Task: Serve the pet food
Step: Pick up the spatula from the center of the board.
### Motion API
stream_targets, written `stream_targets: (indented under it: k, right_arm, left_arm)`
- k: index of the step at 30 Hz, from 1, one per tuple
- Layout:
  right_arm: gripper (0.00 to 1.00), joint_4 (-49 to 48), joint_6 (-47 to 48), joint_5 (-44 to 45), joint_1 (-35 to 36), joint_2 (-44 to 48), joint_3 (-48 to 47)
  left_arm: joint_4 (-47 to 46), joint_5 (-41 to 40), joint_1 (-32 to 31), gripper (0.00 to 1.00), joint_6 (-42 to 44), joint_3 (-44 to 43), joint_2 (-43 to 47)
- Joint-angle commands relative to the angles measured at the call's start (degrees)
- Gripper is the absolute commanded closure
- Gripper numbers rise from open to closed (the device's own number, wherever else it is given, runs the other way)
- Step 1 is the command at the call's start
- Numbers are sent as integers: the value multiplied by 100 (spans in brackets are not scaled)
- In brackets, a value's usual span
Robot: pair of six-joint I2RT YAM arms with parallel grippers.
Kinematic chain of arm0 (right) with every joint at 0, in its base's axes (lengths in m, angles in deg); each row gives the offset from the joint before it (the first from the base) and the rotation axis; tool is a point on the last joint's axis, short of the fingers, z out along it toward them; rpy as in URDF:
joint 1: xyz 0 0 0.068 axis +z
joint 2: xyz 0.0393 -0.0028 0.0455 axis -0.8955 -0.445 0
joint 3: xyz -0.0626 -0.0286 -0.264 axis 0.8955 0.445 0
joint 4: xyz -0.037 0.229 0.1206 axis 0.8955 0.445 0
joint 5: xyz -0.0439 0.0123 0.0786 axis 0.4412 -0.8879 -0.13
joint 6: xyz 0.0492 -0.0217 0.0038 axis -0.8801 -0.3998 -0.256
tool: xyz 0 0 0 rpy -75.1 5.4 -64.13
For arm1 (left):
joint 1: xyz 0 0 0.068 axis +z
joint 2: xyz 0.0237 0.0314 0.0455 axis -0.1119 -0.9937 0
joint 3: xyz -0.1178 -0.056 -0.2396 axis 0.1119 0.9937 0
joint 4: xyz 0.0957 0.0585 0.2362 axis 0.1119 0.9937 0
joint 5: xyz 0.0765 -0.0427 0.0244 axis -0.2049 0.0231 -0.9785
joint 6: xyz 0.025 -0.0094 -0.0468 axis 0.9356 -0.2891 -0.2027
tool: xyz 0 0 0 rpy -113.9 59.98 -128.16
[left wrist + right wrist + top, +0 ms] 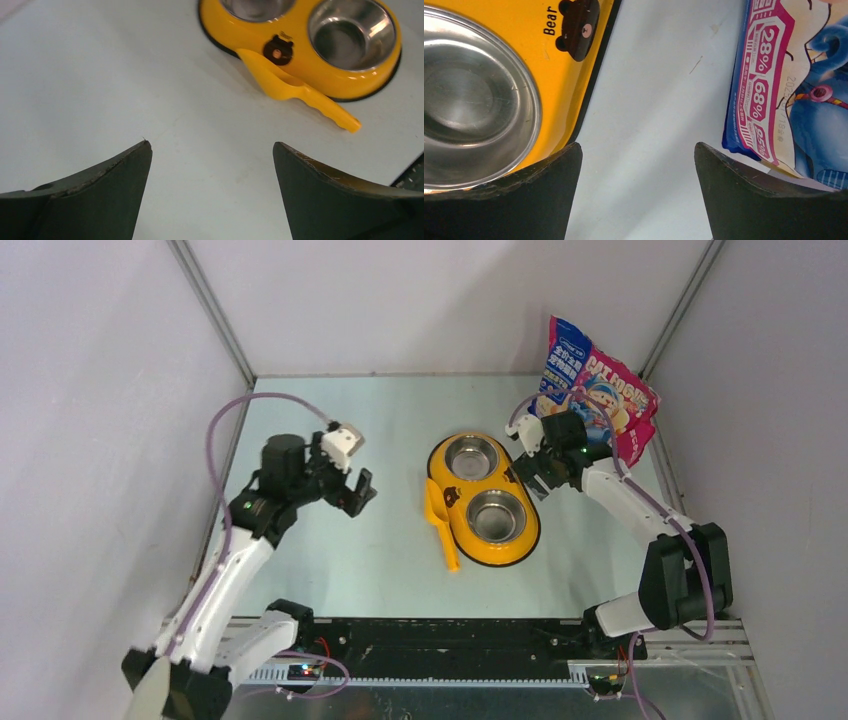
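The pet food pouch (598, 390), glossy blue and pink with a cartoon animal, stands leaning at the back right against the wall. In the right wrist view its lower edge (774, 75) lies just right of my fingers. My right gripper (527, 476) (638, 146) is open over bare table, between the pouch and the yellow double feeder (452, 502) (549, 65). Nothing is between its jaws. My left gripper (355, 492) (212, 145) hangs open and empty left of the feeder (225, 25). Both steel bowls (495, 515) show bare metal.
A yellow scoop (440, 525) (295, 87) lies against the feeder's left side, handle toward the near edge. White walls close in the table at the back and on both sides. The black base rail (450, 640) runs along the near edge.
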Motion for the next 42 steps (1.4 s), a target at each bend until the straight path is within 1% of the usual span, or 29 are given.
stream_targets:
  k: [1, 3, 4, 5, 6, 7, 8, 9, 10, 11, 14, 18, 20, 25, 28, 31, 33, 36, 37, 38, 40, 42]
  right_arm:
    - [15, -10, -48, -275, -246, 206, -31]
    - [15, 21, -33, -345, -309, 251, -29]
    - [15, 10, -24, -352, -332, 270, -18]
    - [15, -3, 4, -349, -335, 277, 21]
    - [15, -31, 40, -318, -336, 271, 40]
    - [15, -42, 52, -288, -350, 247, 47]
    - [16, -60, 76, -215, -352, 218, 64]
    - [16, -74, 92, -179, -351, 194, 72]
    - [16, -95, 126, -113, -348, 167, 90]
    - [16, -104, 134, -89, -344, 151, 99]
    - [16, -129, 173, -23, -326, 100, 122]
    - [16, -151, 214, 15, -297, 145, 136]
    - [16, -163, 237, 33, -299, 189, 153]
    - [17, -188, 278, 49, -298, 282, 185]
    - [16, -192, 290, 48, -285, 312, 193]
    - [16, -207, 319, 54, -274, 370, 217]
    - [16, -220, 326, 64, -253, 394, 221]
    - [16, -226, 329, 79, -225, 420, 230]
    - [16, -227, 334, 81, -205, 418, 230]
    - [16, -230, 340, 83, -196, 423, 230]
    - [16, -245, 344, 95, -182, 426, 237]
    - [16, -260, 361, 124, -167, 421, 253]
  left_arm:
    - [-398, 234, -633, 2, 56, -215, -851]
    - [-463, 74, -860, 2, -119, -482, -1664]
    - [-471, -24, -922, 2, -196, -750, -1884]
    - [-406, -232, -1023, 2, -362, -924, -2354]
    - [-346, -357, -1061, 2, -454, -1280, -2594]
    - [-160, -519, -1106, 2, -664, -1488, -3090]
    - [-20, -497, -1116, 2, -733, -1882, -3309]
    - [231, -378, -1127, 2, -815, -2080, -3730]
    - [396, -338, -1130, 2, -879, -2390, -3897]
    - [437, -304, -1144, 2, -1021, -2505, -4174]
    - [541, -370, -1243, 2, -1272, -2879, -4561]
    - [679, -1066, -1648, 2, -1460, -3150, -4959]
    - [815, -1172, -1801, 2, -1508, -3298, -5231]
    - [901, -1640, -2066, 2, -1678, -3501, -5556]
    - [986, -1833, -2106, 7, -1702, -3620, -5847]
    - [1062, -1897, -2115, 9, -1692, -3696, -6050]
    - [1075, -1904, -2142, 13, -1685, -3730, -6174]
    - [1124, -1902, -2171, 24, -1662, -3766, -6331]
    - [1137, -1899, -2177, 26, -1652, -3770, -6358]
    - [1138, -1898, -2183, 31, -1648, -3771, -6388]
    - [1152, -1886, -2185, 38, -1639, -3766, -6419]
    - [1155, -1869, -2183, 44, -1630, -3763, -6427]
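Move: Off to the left hand's right and low lies the yellow spatula: its middle is about 16 cm right, 3 cm ahead and some 22 cm below. The yellow board's centre sits about 8 cm to the right of the spatula's middle and 3 cm farther out; the near steel bowl is about 10 cm right of that middle and level with it, the far bowl 6 cm right and 11 cm out. From the right hand the spatula lies roughly 17 cm left, 7 cm back, 9 cm below. Swinging right and down with open fingers, the left hand reaches forward about 9 cm, then drifts on to the right and sinks nearly straight onto the spatula's scoop end, some 18 cm lower in all. It tips fingers-down by about 35 degrees with its left side rising, and near the bottom closes partway about the scoop, one finger over its inside and the other by its tip. The right hand, still open, drifts about 2 cm right. ##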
